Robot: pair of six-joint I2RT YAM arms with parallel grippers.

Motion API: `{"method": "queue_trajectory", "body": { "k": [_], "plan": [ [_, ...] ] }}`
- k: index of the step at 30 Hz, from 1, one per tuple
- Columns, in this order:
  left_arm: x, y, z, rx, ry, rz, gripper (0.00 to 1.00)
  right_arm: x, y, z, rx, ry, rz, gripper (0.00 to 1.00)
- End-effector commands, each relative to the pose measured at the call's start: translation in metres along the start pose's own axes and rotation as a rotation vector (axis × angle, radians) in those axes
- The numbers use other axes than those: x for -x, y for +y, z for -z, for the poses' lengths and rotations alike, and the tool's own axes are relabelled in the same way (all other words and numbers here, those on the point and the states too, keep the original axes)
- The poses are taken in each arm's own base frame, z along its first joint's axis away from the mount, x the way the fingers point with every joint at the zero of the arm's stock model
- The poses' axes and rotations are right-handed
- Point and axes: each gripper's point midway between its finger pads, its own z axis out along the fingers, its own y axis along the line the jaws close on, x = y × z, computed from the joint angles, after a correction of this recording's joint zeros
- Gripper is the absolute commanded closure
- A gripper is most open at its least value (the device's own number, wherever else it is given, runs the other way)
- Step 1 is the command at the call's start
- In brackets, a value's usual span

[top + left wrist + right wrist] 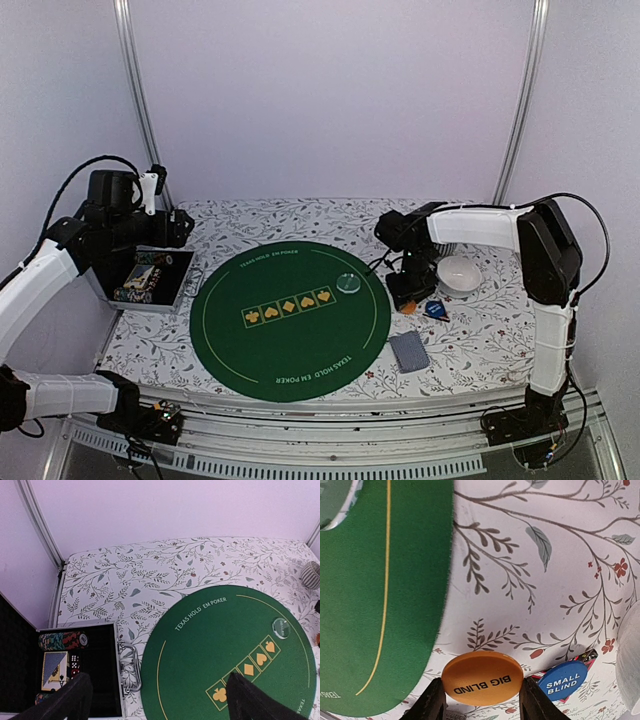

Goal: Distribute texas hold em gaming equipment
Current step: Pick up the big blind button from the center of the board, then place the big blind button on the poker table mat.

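Observation:
My right gripper (481,682) is shut on the orange "BIG BLIND" button (482,677), which is pinched edge to edge just off the green mat's right rim (407,309). The blue "SMALL BLIND" button (563,680) lies right beside it on a red-black triangle marker (587,656). A clear disc (348,283) rests on the green poker mat (290,340). A grey-blue-backed deck of cards (408,351) lies on the cloth near the front right. My left gripper (160,695) hangs open over the edge between the mat and the open case (150,280), which holds striped chips (62,640) and cards (54,670).
A white bowl (459,273) stands just right of my right gripper. A ribbed grey cup (311,575) shows at the right edge of the left wrist view. The case's metal handle (129,667) points toward the mat. Frame posts rise at both back corners.

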Motion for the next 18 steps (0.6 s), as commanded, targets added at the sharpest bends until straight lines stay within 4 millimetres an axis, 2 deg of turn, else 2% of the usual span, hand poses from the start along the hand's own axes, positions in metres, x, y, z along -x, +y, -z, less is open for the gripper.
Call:
{"method": "queue_trajectory", "body": {
  "k": [1, 5, 6, 8, 10, 14, 18],
  "plan": [
    [0.001, -0.004, 0.002, -0.006, -0.02, -0.016, 0.05, 0.013, 0.023, 0.029, 0.045, -0.072, 0.026, 0.59],
    [0.002, -0.004, 0.002, -0.008, -0.021, -0.017, 0.05, 0.025, 0.093, 0.04, 0.189, -0.126, 0.144, 0.6],
    [0.002, -0.004, 0.002, -0.009, -0.02, -0.017, 0.05, 0.024, 0.115, 0.038, 0.213, -0.125, 0.189, 0.6],
    [0.002, -0.004, 0.003, -0.007, -0.021, -0.017, 0.05, 0.026, 0.143, 0.038, 0.24, -0.128, 0.244, 0.6],
    [0.002, -0.004, 0.004, -0.008, -0.023, -0.019, 0.05, 0.025, 0.166, 0.035, 0.257, -0.125, 0.281, 0.6],
    [0.003, -0.003, 0.005, -0.004, -0.029, -0.019, 0.05, 0.011, 0.205, 0.023, 0.291, -0.082, 0.339, 0.61],
    [0.003, -0.003, 0.006, -0.005, -0.032, -0.021, 0.05, -0.008, 0.221, 0.017, 0.275, -0.04, 0.386, 0.61]
  ]
}}
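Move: The big blind button is already pinched in the right fingers, about 3 cm above the table. The open felt it is taken to, on the near side of the card boxes, lies some 21 cm left, 7 cm back and 3 cm below; from the left hand, about 28 cm right, 8 cm back and 26 cm below. From the right hand, the clear disc is some 14 cm left and 5 cm ahead, the small blind button 7 cm right and 1 cm back. The big blind button, still pinched by its edges, is swept left over the mat by the right hand for about 20 cm, drawing back some 7 cm mostly in the later half. The hand arcs up nearly 4 cm, then sinks again almost to its starting height, turning some 20 degrees counter-clockwise and raising its left side as it goes; the fingers keep their hold. ##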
